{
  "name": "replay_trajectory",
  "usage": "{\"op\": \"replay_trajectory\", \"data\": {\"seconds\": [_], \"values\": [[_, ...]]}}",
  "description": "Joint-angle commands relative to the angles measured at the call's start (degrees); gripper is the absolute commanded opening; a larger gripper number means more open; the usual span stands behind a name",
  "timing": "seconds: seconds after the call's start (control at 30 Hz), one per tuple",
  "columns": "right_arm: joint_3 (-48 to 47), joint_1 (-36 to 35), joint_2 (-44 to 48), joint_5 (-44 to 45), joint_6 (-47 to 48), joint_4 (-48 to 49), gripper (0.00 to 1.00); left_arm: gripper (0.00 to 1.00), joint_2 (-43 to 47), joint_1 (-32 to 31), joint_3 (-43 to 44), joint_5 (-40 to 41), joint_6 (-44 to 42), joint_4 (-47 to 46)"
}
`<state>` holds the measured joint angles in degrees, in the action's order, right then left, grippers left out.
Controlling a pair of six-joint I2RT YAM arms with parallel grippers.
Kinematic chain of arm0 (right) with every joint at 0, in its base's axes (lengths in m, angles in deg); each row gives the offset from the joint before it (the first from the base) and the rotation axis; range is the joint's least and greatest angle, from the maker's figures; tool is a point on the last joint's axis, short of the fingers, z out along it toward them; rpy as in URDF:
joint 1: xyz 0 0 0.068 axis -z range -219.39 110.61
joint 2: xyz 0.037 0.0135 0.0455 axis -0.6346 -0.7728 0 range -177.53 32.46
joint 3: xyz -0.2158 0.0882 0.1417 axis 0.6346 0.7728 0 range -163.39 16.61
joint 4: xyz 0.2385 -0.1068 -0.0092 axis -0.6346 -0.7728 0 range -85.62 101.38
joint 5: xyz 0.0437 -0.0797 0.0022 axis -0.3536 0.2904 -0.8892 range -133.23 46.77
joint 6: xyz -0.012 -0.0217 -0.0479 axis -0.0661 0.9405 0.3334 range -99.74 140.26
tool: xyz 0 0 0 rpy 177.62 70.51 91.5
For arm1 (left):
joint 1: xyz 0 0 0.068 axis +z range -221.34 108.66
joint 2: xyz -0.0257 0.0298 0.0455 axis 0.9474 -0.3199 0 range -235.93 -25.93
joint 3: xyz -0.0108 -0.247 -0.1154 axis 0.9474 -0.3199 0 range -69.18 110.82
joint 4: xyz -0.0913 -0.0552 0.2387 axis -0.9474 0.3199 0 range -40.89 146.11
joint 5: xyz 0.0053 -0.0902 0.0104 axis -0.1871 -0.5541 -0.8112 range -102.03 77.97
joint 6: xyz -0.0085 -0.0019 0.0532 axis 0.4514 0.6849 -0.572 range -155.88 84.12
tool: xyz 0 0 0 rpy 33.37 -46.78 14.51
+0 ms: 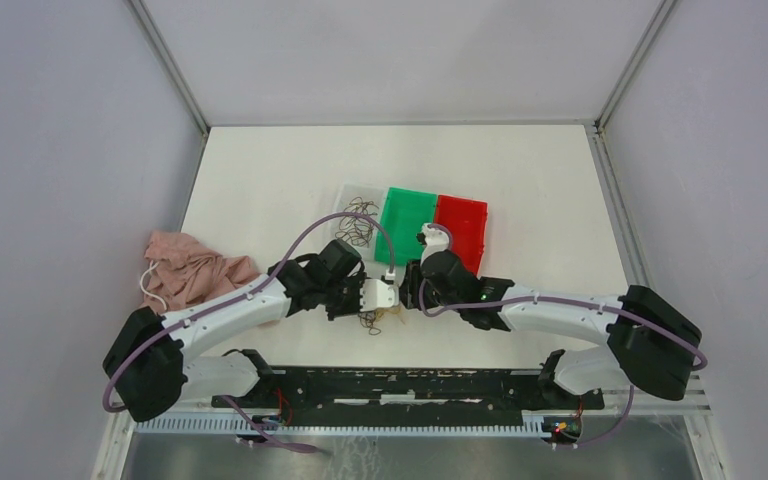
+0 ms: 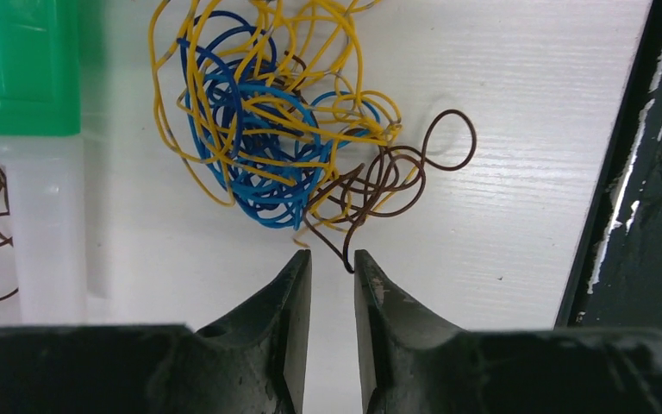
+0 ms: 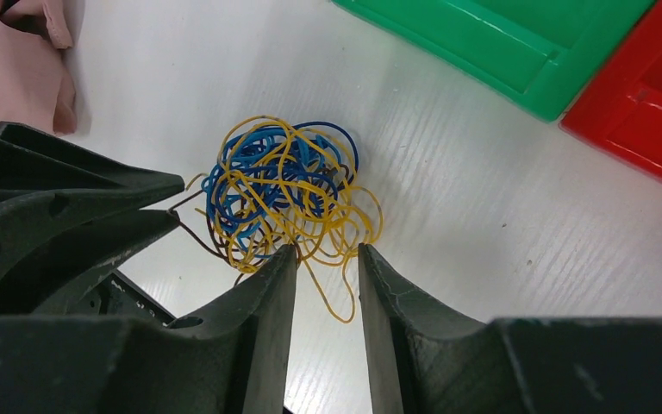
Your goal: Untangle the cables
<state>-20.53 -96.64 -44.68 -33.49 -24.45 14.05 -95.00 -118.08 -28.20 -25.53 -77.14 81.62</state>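
Observation:
The cables [image 2: 284,129] lie as one knot of yellow, blue and dark brown strands on the white table, small in the top view [image 1: 373,322]. My left gripper [image 2: 332,257] stands just short of the knot, jaws a narrow gap apart. A brown strand end [image 2: 349,266] reaches the gap beside the right finger and is not pinched. My right gripper [image 3: 327,250] faces the same cables [image 3: 280,185] from the other side, jaws apart, with a loose yellow loop [image 3: 345,302] hanging between them. In the top view both grippers [image 1: 380,295] [image 1: 407,290] meet over the knot.
A clear tray [image 1: 345,192] holding brown wires [image 1: 358,225], a green tray [image 1: 407,215] and a red tray [image 1: 463,228] sit side by side behind the arms. A pink cloth [image 1: 188,268] lies at the left. The black base rail [image 1: 410,385] runs along the near edge.

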Motion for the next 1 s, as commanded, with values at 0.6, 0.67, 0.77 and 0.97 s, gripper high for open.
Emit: {"op": "replay_trajectory", "data": {"seconds": [0.6, 0.67, 0.77, 0.97], "values": [[-0.1, 0.2, 12.4, -0.1, 3.8, -2.3, 0.50, 0.03, 9.7, -0.3, 11.1, -1.3, -11.7, 4.6], [-1.7, 0.2, 14.2, 0.0, 5.4, -3.2, 0.62, 0.03, 13.1, -0.3, 11.4, -3.5, -15.8, 4.3], [-5.0, 0.2, 14.6, -0.8, 8.0, -4.6, 0.71, 0.03, 17.4, -0.3, 10.4, -5.9, -20.5, 2.5], [-10.3, 0.1, 10.8, -4.2, 10.0, -5.3, 0.77, 0.03, 24.6, -0.3, 5.8, -8.4, -25.5, -3.7]]}}
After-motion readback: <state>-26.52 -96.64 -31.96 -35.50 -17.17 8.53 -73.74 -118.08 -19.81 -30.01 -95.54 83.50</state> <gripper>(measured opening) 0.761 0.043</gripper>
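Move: The brown cable's strand already lies between the left hand's part-open fingertips, about 1 cm to their right and 1 cm below. The blue-yellow tangle it comes out of is some 5 cm right and 2 cm ahead of that hand, slightly lower; the clear bin stands 17 cm ahead and 1 cm right. From the right hand the strand is about 10 cm left, 3 cm back and 3 cm down. The left hand edges forward about 2 cm while its part-open fingers close on the brown strand, then pulls it steeply up out of the tangle to about 16 cm above the start, wrist swinging some 35 degrees so the fingertips point more forward and to the right. The right hand stays almost in place beside the tangle at first, then opens its fingers wide and rises about 10 cm clear of it. ##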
